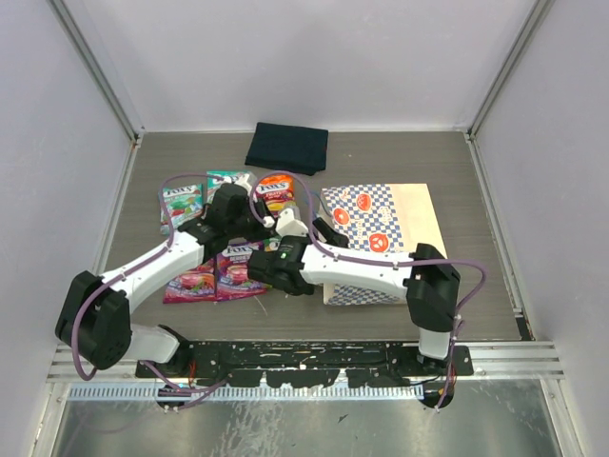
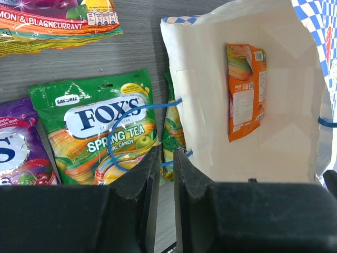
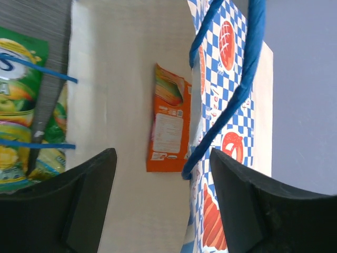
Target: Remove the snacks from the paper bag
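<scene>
The paper bag lies on its side at the right with its mouth facing left. One orange snack pouch rests inside on the cream wall. Other snacks lie outside to the left: a green Spring Tea pouch, a purple one, and teal and orange pouches. My left gripper hovers at the bag's mouth edge, its jaws nearly together with nothing visible in the slit. My right gripper is open at the mouth, the upper wall's blue cord handle between its fingers.
A folded dark navy cloth lies at the back of the table. A second green pouch is partly tucked under the bag's edge, with the lower blue cord looped over the Spring Tea pouch. Both arms crowd the space in front of the bag.
</scene>
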Robot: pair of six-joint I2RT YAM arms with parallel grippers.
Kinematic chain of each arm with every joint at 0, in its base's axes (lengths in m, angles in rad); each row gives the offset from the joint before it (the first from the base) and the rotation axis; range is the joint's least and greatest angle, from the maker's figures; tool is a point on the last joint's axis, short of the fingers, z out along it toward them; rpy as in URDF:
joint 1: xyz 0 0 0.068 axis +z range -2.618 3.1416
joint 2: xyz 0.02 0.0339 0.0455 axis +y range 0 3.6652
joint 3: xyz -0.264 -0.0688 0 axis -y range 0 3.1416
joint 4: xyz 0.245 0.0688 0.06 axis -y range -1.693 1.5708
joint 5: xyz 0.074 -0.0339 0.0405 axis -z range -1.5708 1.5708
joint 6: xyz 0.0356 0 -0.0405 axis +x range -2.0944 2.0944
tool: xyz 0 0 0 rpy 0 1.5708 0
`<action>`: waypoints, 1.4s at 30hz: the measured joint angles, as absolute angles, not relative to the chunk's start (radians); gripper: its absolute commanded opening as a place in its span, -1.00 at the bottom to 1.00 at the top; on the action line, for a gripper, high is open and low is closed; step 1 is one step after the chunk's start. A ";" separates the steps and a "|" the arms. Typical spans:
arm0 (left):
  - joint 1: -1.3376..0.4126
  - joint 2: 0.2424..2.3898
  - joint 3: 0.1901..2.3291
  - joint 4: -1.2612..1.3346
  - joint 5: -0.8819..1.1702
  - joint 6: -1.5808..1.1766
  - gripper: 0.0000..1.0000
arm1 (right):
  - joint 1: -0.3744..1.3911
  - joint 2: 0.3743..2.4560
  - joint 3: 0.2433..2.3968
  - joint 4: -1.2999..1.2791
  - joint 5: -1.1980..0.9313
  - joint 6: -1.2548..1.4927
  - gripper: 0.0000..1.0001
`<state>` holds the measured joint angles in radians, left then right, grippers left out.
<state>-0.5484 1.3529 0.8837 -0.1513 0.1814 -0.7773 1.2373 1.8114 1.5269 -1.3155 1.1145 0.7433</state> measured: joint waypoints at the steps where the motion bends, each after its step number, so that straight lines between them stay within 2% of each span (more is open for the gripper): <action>1: -0.548 1.352 0.884 -0.152 0.184 -0.776 -0.65 | 1.230 1.823 1.527 -1.338 1.120 0.765 0.13; 3: -0.548 1.351 0.884 -0.152 0.188 -0.773 -0.66 | 1.209 1.834 1.527 -1.370 1.131 0.795 -0.50; 4: -0.548 1.351 0.884 -0.152 0.189 -0.772 -0.66 | 1.198 1.834 1.526 -1.380 1.140 0.809 -0.72; 6: -0.548 1.351 0.884 -0.152 0.192 -0.772 -0.68 | 1.179 1.825 1.522 -1.390 1.158 0.835 -0.96; 9: -0.547 1.351 0.884 -0.150 0.210 -0.774 -0.70 | 1.155 1.769 1.484 -1.356 1.174 0.830 -0.99; 11: -0.549 1.352 0.884 -0.145 0.224 -0.779 -0.71 | 1.137 1.657 1.391 -1.232 1.146 0.739 -0.99; 15: -0.571 1.366 0.884 -0.095 0.251 -0.807 -0.71 | 1.032 1.259 1.095 -0.869 0.873 0.492 -0.99; 19: -0.636 1.395 0.889 -0.044 0.265 -0.841 -0.71 | 0.866 0.971 0.932 -0.725 0.614 0.344 -0.99; 26: -0.802 1.501 0.991 0.072 0.230 -0.923 -0.71 | 0.723 0.851 0.869 -0.649 0.261 0.237 -0.98; 30: -0.875 1.619 1.064 0.170 0.196 -0.989 -0.67 | 0.659 0.817 0.850 -0.644 0.138 0.214 -0.99; 32: -0.901 1.688 1.093 0.211 0.183 -1.036 -0.58 | 0.636 0.807 0.850 -0.643 0.105 0.206 -0.99; 36: -0.943 1.798 1.100 0.258 0.152 -1.149 -0.06 | 0.607 0.798 0.850 -0.643 0.064 0.192 -0.99; 40: -0.981 1.876 1.098 0.266 0.093 -1.267 0.28 | 0.598 0.801 0.850 -0.642 0.041 0.186 -0.99; 42: -0.997 1.898 1.101 0.260 0.056 -1.303 0.39 | 0.596 0.803 0.850 -0.641 0.032 0.186 -0.98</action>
<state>-0.9974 1.8984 1.1011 0.2604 0.0555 -1.3025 0.5957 0.8028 0.8505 -0.6411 0.0322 0.1860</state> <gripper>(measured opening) 0.624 0.055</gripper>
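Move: The right hand's target, the bag's blue handle, hangs about 4 cm to its right and 2 cm ahead, nearly level with its fingers. The orange packet inside the bag lies some 14 cm right, 5 cm ahead and 13 cm below that hand. From the left hand this packet is about 30 cm right, 3 cm ahead and 11 cm down; the Spring Tea bag is roughly 6 cm right, 5 cm back and 13 cm down. Reach right and slightly forward with the right gripper, shut it on the blue handle, then draw the handle on rightwards, about 10 cm out in all, easing back and rolling the left side up some 50 degrees; hold. Meanwhile swing the left gripper about 20 cm right and 5 cm back, over the bag's rim, then dip it into the mouth towards the orange packet, opening its fingers. ##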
